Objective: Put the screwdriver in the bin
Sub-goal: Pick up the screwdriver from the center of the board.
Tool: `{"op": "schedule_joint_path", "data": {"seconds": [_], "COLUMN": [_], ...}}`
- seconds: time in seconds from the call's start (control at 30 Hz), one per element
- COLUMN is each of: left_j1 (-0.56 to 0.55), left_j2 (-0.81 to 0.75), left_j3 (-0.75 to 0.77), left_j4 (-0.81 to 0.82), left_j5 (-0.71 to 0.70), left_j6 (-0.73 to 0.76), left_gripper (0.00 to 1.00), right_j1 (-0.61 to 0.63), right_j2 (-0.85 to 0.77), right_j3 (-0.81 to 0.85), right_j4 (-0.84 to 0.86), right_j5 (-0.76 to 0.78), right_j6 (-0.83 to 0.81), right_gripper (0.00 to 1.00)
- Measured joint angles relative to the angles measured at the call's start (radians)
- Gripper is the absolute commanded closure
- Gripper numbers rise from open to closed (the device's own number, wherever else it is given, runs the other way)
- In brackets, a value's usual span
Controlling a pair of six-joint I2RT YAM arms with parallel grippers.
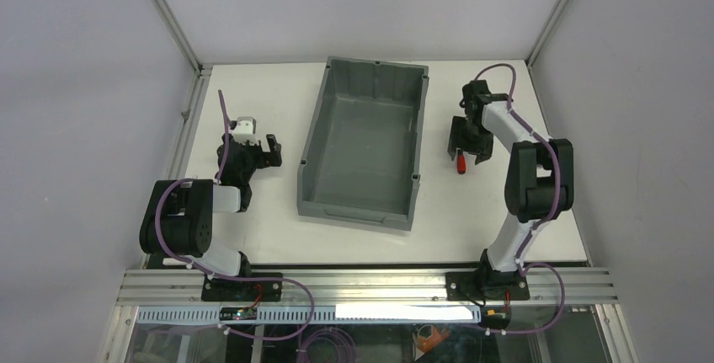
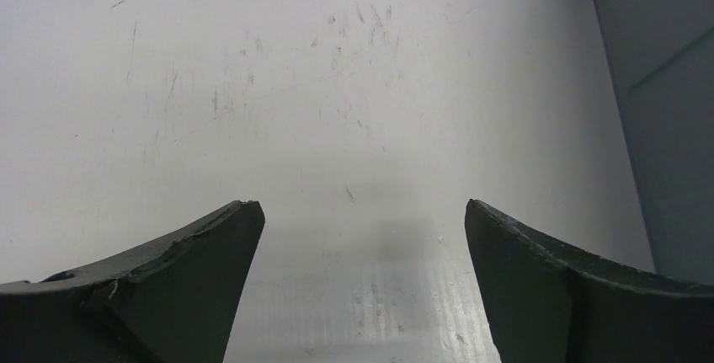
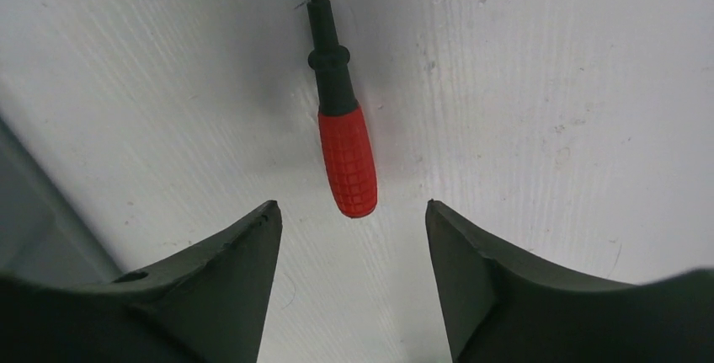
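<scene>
The screwdriver [image 1: 461, 166], with a red handle and black shaft, lies flat on the white table to the right of the grey bin [image 1: 364, 203]. In the right wrist view the red handle [image 3: 347, 161] points at the gap between my fingers and its end sits just ahead of the fingertips; the shaft runs out of the top edge. My right gripper [image 1: 468, 146] [image 3: 354, 209] is open and low over the screwdriver, holding nothing. My left gripper [image 1: 268, 151] [image 2: 362, 205] is open and empty over bare table left of the bin. The bin holds nothing.
The bin's outer wall shows at the right edge of the left wrist view [image 2: 665, 127] and as a grey strip at the left edge of the right wrist view [image 3: 21, 203]. Metal frame rails [image 1: 181, 119] border the table left and right.
</scene>
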Motion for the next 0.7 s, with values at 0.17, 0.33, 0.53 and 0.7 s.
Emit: {"op": "schedule_joint_path", "data": {"seconds": [0.17,0.33,0.53,0.7], "left_j1": [0.0,0.0,0.0,0.0], "left_j2": [0.0,0.0,0.0,0.0], "left_j3": [0.0,0.0,0.0,0.0], "left_j4": [0.0,0.0,0.0,0.0], "left_j5": [0.0,0.0,0.0,0.0], "left_j6": [0.0,0.0,0.0,0.0], "left_gripper": [0.01,0.01,0.01,0.01], "right_j1": [0.003,0.004,0.004,0.005], "right_j2": [0.051,0.093,0.113,0.113], "right_j3": [-0.002,-0.005,-0.009,-0.011], "right_j4": [0.021,0.038,0.056,0.059], "right_j5": [0.007,0.01,0.01,0.01], "right_j6": [0.003,0.005,0.003,0.0], "right_gripper": [0.44,0.56,0.75,0.87]}}
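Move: The screwdriver lies on the board under the right hand, its shaft pointing forward; the middle of its red handle is right beneath the open fingers, roughly 4 cm down. The grey bin's middle is some 27 cm to the left and about 6 cm farther out, near the hand's own height, its nearest wall roughly 12 cm to the left. From the left hand, the red handle lies about 60 cm to the right, 4 cm back and 3 cm lower. The right hand sinks almost straight down by about 4 cm onto the screwdriver's red handle, slowing as it gets low, while the wrist tips back only some 5 degrees and the already narrowing fingers go on closing from either side. Once down, the hand stays in place and the fingers close further from left and right until they pinch the red handle, their squeeze rising at the end. ##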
